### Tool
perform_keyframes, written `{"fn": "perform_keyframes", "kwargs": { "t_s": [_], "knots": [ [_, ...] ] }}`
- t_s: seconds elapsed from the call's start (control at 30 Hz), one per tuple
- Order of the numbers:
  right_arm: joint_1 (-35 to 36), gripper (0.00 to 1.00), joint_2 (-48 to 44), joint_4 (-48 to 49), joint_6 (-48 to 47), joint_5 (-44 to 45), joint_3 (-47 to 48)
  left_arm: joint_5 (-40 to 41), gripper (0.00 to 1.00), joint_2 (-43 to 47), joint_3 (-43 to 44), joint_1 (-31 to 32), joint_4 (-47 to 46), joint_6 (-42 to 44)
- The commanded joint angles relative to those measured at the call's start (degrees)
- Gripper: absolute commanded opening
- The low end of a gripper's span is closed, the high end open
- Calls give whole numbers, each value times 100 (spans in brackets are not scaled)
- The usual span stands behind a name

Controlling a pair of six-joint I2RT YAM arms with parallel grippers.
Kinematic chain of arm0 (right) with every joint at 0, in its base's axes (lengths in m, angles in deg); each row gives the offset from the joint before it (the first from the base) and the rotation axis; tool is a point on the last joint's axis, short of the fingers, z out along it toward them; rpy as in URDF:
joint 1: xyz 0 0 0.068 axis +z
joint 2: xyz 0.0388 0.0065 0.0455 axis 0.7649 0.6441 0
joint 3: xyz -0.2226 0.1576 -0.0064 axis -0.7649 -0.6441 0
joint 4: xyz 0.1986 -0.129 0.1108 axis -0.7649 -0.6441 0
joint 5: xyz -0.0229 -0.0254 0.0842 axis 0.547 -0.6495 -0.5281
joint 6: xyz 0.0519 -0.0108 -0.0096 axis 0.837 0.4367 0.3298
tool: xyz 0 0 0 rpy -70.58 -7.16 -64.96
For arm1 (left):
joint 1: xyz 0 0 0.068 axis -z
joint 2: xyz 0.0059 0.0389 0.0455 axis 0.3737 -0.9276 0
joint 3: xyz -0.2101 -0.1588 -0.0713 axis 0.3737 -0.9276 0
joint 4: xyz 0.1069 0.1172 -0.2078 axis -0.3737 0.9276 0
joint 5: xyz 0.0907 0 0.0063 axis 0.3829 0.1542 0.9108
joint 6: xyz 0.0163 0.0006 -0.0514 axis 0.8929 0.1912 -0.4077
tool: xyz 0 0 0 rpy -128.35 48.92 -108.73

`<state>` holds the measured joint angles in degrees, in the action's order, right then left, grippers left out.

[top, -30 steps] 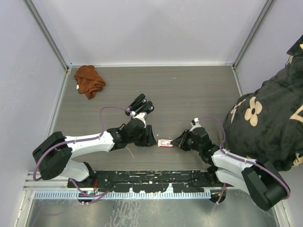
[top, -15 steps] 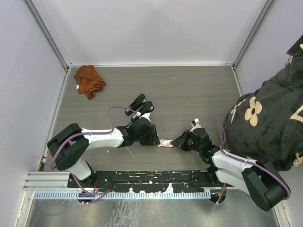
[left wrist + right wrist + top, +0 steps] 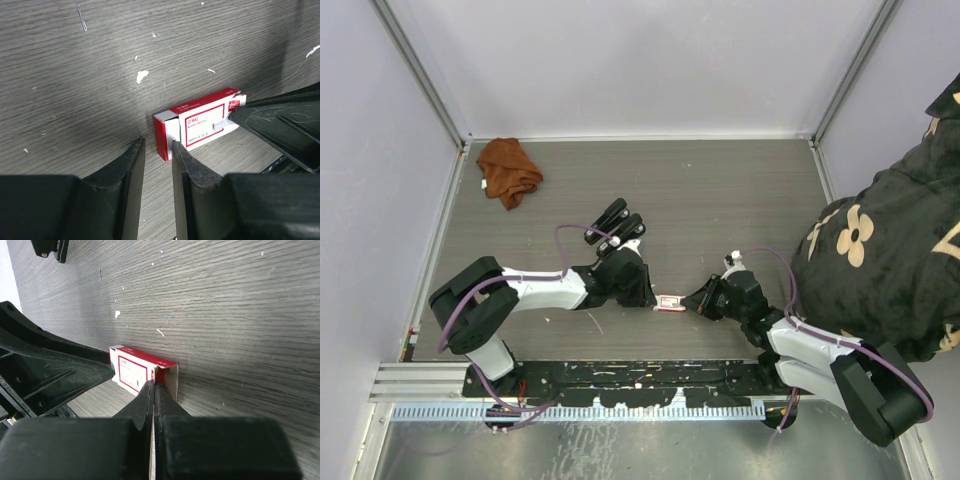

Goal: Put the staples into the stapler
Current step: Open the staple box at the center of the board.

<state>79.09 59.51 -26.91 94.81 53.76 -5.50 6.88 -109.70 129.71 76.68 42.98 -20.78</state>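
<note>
A small red-and-white staples box [image 3: 669, 302] lies flat on the grey table between both grippers. My left gripper [image 3: 156, 147] is narrowly open, and the box's closed end [image 3: 166, 134] sits just ahead of the gap, not between the jaws. My right gripper [image 3: 154, 384] is shut, its tips pushed into the box's open end beside the raised flap [image 3: 170, 379]. A silvery-grey bit of the staples [image 3: 221, 124] shows at those tips; whether it is pinched I cannot tell. The black stapler [image 3: 618, 222] lies just behind the left gripper [image 3: 645, 298].
A crumpled brown cloth [image 3: 508, 170] lies at the back left. A person in dark floral clothing [image 3: 890, 250] leans in at the right edge. Small white scraps [image 3: 142, 76] and a loose staple [image 3: 81, 17] dot the table. A black rail [image 3: 640, 375] runs along the near edge.
The left arm's elbow has swung rightwards and its gripper has slid up to the box's left end. The right arm and the box have stayed put.
</note>
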Motion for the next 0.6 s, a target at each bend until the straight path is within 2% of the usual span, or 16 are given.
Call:
{"fn": "perform_keyframes", "kwargs": {
  "t_s": [0.0, 0.37, 0.57],
  "knots": [
    [-1, 1, -47, 68, 31, 151, -56, 186, 27, -42, 196, -26, -81, 150],
    [-1, 1, 35, 78, 23, 132, -29, 86, 17, -224, 205, -29, -239, 118],
    [-1, 1, 31, 68, 29, 162, -29, 66, 4, -257, 187, -69, -253, 91]
  ]
}}
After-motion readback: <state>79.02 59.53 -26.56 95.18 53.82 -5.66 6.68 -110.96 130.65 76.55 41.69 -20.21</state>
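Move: The staple box, still held by the right hand, has its middle about 3 cm to the right of the left hand and about level with it fore and aft, roughly 1 cm lower; from the right hand it lies about 3 cm to the left. The nearer stapler lies some 14 cm ahead of the left hand and 7 cm to its left, the farther one about 17 cm ahead and 10 cm left. The left fingers, already set either side of the staple box's left end, close from roughly a third open to nearly shut, coming together on that end's edge while the hand eases only about 0.5 cm forward and as much to the right, at the same height and with hardly any turn. The right hand stays where it is, its shut fingers keeping their pinch on the box's right end to hold the box against the left hand. ##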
